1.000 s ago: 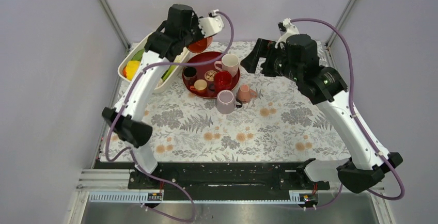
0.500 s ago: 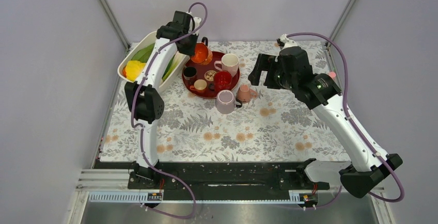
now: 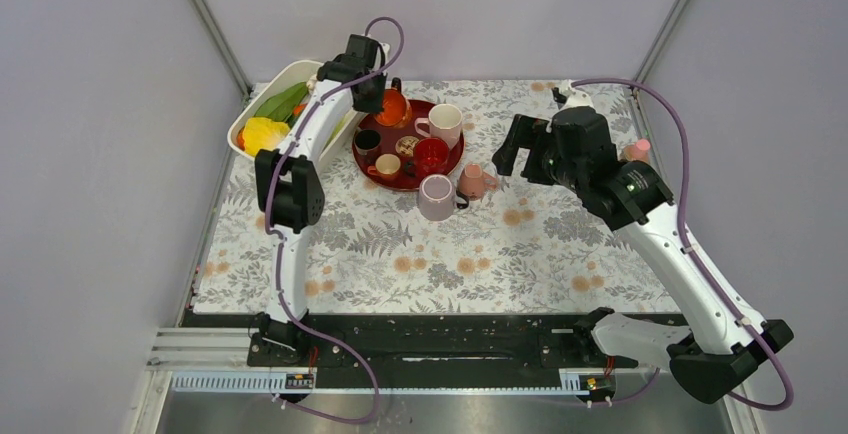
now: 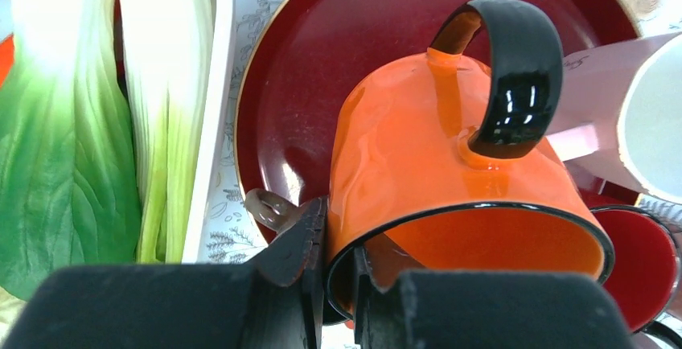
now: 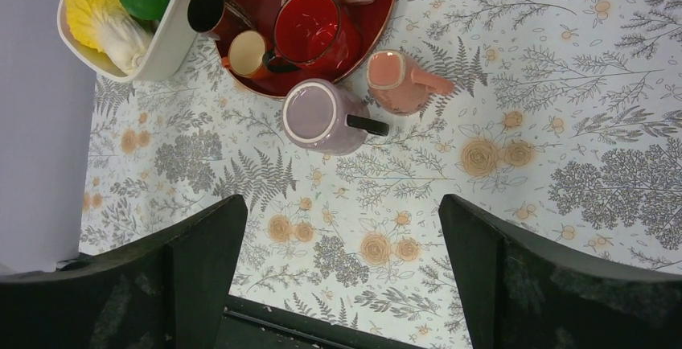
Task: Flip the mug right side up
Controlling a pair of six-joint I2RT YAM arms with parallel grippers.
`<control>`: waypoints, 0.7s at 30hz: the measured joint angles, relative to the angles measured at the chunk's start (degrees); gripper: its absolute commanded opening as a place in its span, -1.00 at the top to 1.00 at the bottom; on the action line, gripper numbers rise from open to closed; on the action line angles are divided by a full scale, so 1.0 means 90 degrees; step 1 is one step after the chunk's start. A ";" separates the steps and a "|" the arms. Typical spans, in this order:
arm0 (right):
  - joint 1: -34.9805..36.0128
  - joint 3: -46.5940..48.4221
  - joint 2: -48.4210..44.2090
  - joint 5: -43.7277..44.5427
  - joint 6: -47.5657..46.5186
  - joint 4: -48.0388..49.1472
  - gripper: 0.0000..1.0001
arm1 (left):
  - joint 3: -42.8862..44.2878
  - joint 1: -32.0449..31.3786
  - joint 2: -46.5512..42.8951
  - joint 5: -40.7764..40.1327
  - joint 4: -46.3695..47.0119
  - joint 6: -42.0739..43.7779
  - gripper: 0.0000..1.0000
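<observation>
An orange mug (image 4: pixel 418 156) with a black handle (image 4: pixel 515 67) hangs tilted over the back left of the red tray (image 4: pixel 322 43), its mouth towards the wrist camera. My left gripper (image 4: pixel 339 285) is shut on its rim, one finger inside and one outside. In the top view the mug (image 3: pixel 393 109) and the left gripper (image 3: pixel 380 94) are at the tray's far edge (image 3: pixel 400 178). My right gripper (image 5: pixel 342 277) is open and empty, high above the table right of the tray (image 3: pixel 512 149).
The tray holds a pale pink mug (image 3: pixel 443 122), a red mug (image 3: pixel 431 155) and small cups. A lilac mug (image 5: pixel 322 116) and a pink cup (image 5: pixel 398 80) stand on the cloth beside it. A white bin (image 3: pixel 262 119) of vegetables is to the left.
My left arm has folded in and brought the orange mug down towards the tray's back edge. My right gripper has drifted right and nearer, still open.
</observation>
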 measured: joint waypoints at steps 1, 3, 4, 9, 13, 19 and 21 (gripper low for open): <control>0.0000 -0.0002 0.0002 0.0010 0.0000 0.0000 -0.99 | -0.0073 -0.0007 0.0000 -0.0061 0.0010 -0.0002 1.00; 0.0000 -0.0005 0.0005 0.0027 0.0000 -0.0002 -0.99 | -0.0206 -0.0022 0.0000 -0.0158 0.0027 -0.0007 1.00; 0.0000 -0.0005 0.0002 0.0036 0.0000 0.0000 -0.99 | -0.0287 -0.0032 0.0000 -0.0194 0.0032 -0.0019 1.00; 0.0000 -0.0160 -0.0032 0.0044 0.0005 0.0027 -0.99 | -0.0573 -0.0075 0.0032 -0.0253 -0.0019 -0.0044 1.00; 0.0000 -0.0347 -0.0100 0.0041 0.0017 0.0022 -0.99 | -0.0573 -0.0129 0.0090 -0.0253 -0.0027 -0.0044 0.99; 0.0000 -0.0486 -0.0255 0.0049 0.0061 0.0027 -0.99 | -0.0571 -0.0172 0.0255 -0.0253 -0.0051 -0.0034 0.74; 0.0000 -0.0512 -0.0291 0.0049 0.0070 0.0024 -0.99 | -0.0542 -0.0185 0.0372 -0.0253 -0.0066 0.0000 0.70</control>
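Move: The orange mug, held by its rim in the left hand, is bound for the bare part of the red tray, about 6 cm to that hand's right, level with it fore-and-aft and some 13 cm below. The dark mug stands about 4 cm back and 2 cm left, the white mug 18 cm right and 3 cm farther out, the red mug 7 cm back and 16 cm right, all some 11 cm lower. From the right hand that spot is roughly 27 cm ahead, 29 cm left and 28 cm down. The orange mug, its rim still pinched in the left gripper, is lowered about 6 cm towards the bare tray between the dark mug and the white mug, easing back some 2 cm early in the descent. The wrist tips the fingers slightly more steeply down, by under 10 degrees, and they keep their hold. ##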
